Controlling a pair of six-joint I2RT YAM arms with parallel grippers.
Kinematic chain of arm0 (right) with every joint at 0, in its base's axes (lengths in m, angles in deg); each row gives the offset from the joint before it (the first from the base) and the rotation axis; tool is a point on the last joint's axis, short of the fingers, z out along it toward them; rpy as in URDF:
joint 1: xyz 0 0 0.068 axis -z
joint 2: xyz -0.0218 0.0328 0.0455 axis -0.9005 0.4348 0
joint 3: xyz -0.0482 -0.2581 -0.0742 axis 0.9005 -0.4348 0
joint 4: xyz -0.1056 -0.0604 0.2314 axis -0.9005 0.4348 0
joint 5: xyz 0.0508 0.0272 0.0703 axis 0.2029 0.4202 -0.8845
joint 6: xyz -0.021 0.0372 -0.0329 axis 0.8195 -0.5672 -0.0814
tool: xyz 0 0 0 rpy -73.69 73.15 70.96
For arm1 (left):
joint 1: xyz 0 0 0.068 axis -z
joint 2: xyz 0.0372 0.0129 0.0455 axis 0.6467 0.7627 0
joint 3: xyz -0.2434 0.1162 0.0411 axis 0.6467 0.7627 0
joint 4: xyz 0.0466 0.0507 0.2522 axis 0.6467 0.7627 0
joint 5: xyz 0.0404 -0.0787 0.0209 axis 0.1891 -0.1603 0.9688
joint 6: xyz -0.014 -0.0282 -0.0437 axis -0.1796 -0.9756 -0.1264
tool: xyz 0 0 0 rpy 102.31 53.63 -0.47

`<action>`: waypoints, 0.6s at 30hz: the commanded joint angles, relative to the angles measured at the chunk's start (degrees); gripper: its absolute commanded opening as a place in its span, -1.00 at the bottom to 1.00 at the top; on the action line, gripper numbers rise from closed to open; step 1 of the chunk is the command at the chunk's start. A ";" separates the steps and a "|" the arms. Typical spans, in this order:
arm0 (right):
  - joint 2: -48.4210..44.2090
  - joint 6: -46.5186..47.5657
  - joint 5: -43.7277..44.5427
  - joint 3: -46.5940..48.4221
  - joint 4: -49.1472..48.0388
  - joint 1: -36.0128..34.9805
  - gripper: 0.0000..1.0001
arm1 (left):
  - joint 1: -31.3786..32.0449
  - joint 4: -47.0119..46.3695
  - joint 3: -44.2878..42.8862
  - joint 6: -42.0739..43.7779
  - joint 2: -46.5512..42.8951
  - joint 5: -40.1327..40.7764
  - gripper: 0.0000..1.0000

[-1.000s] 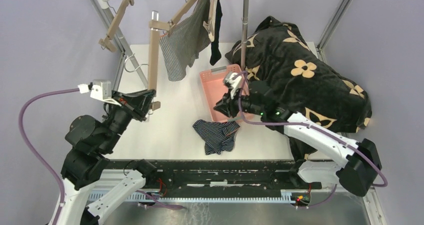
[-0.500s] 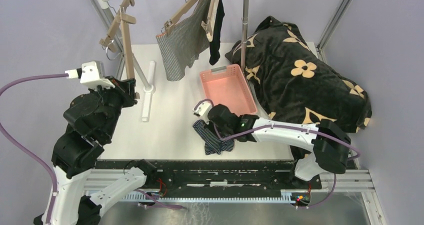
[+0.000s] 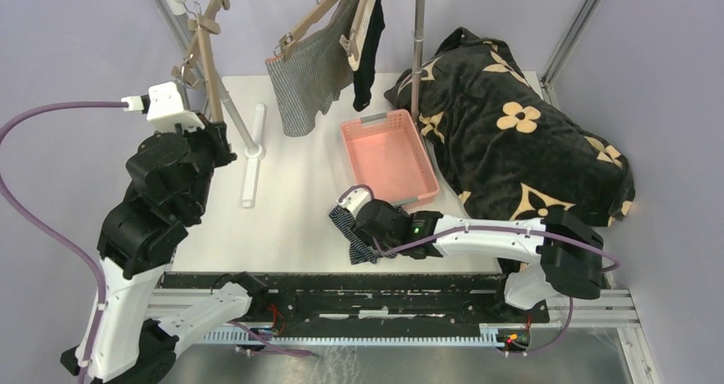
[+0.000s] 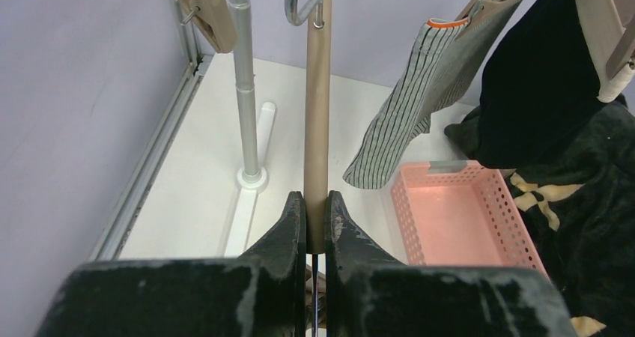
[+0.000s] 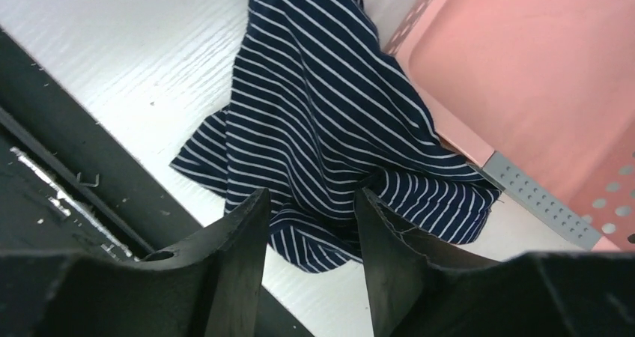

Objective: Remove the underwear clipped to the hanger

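Note:
The navy striped underwear (image 3: 345, 222) lies crumpled on the table near the front edge, also in the right wrist view (image 5: 329, 120). My right gripper (image 3: 365, 233) hangs just over it, open, its fingertips (image 5: 254, 210) either side of a fold. The grey striped underwear (image 3: 309, 72) and the black underwear (image 3: 368, 47) hang clipped to wooden hangers on the rail. My left gripper (image 3: 215, 136) is shut on the bar of an empty wooden hanger (image 4: 317, 120), held upright, its top by the rail.
A pink basket (image 3: 427, 172) stands mid-table, right behind the navy underwear. The big black flowered blanket (image 3: 521, 119) fills the right side. The rack's metal poles (image 3: 417, 34) and white foot (image 3: 253, 158) stand at the back left.
My right gripper has moved from the basket's near end down over the navy underwear. My left gripper has swung the empty hanger left and upright towards the rail.

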 commanded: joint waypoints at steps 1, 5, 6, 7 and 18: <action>4.09 -3.62 4.81 0.71 -0.68 -0.03 0.11 | 0.12 -1.63 -3.49 2.35 2.31 0.14 -0.94; 8.46 -5.24 1.38 1.68 -1.01 -0.04 0.07 | 0.12 -1.76 -4.29 2.65 3.36 -0.82 -0.95; 9.27 -5.72 0.79 1.48 -1.59 -0.05 0.06 | 0.12 -1.67 -4.43 2.69 3.57 -0.41 -0.95; 10.07 -6.18 0.55 1.47 -2.02 -0.04 0.02 | 0.12 -1.50 -4.51 2.80 3.79 -0.06 -0.95; 15.94 -7.39 5.24 6.36 1.82 -0.05 -0.99 | 0.12 10.70 -13.72 3.06 13.09 -2.33 -0.95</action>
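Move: The removed striped underwear lies bunched on the table about 8 cm below my open right fingers, its middle roughly 2 cm ahead and 1 cm left. The basket's middle is some 19 cm ahead of that hand and 4 cm right. My left hand holds the emptied hanger; the rail's left stretch is about 18 cm ahead, 10 cm up, straight in line. The hanging empty hanger is 14 cm ahead, 4 left; the grey striped underwear 14 ahead, 13 right. I drop my right hand about 7 cm onto the striped underwear, fingers still open and aimed down and forward-left, steepening a little, then shut them and pinch a fold of the cloth against the table side. Meanwhile my left hand keeps its grip on the empty hanger and eases about 2.5 cm forward towards the rail and a little right, tipping down slightly. ##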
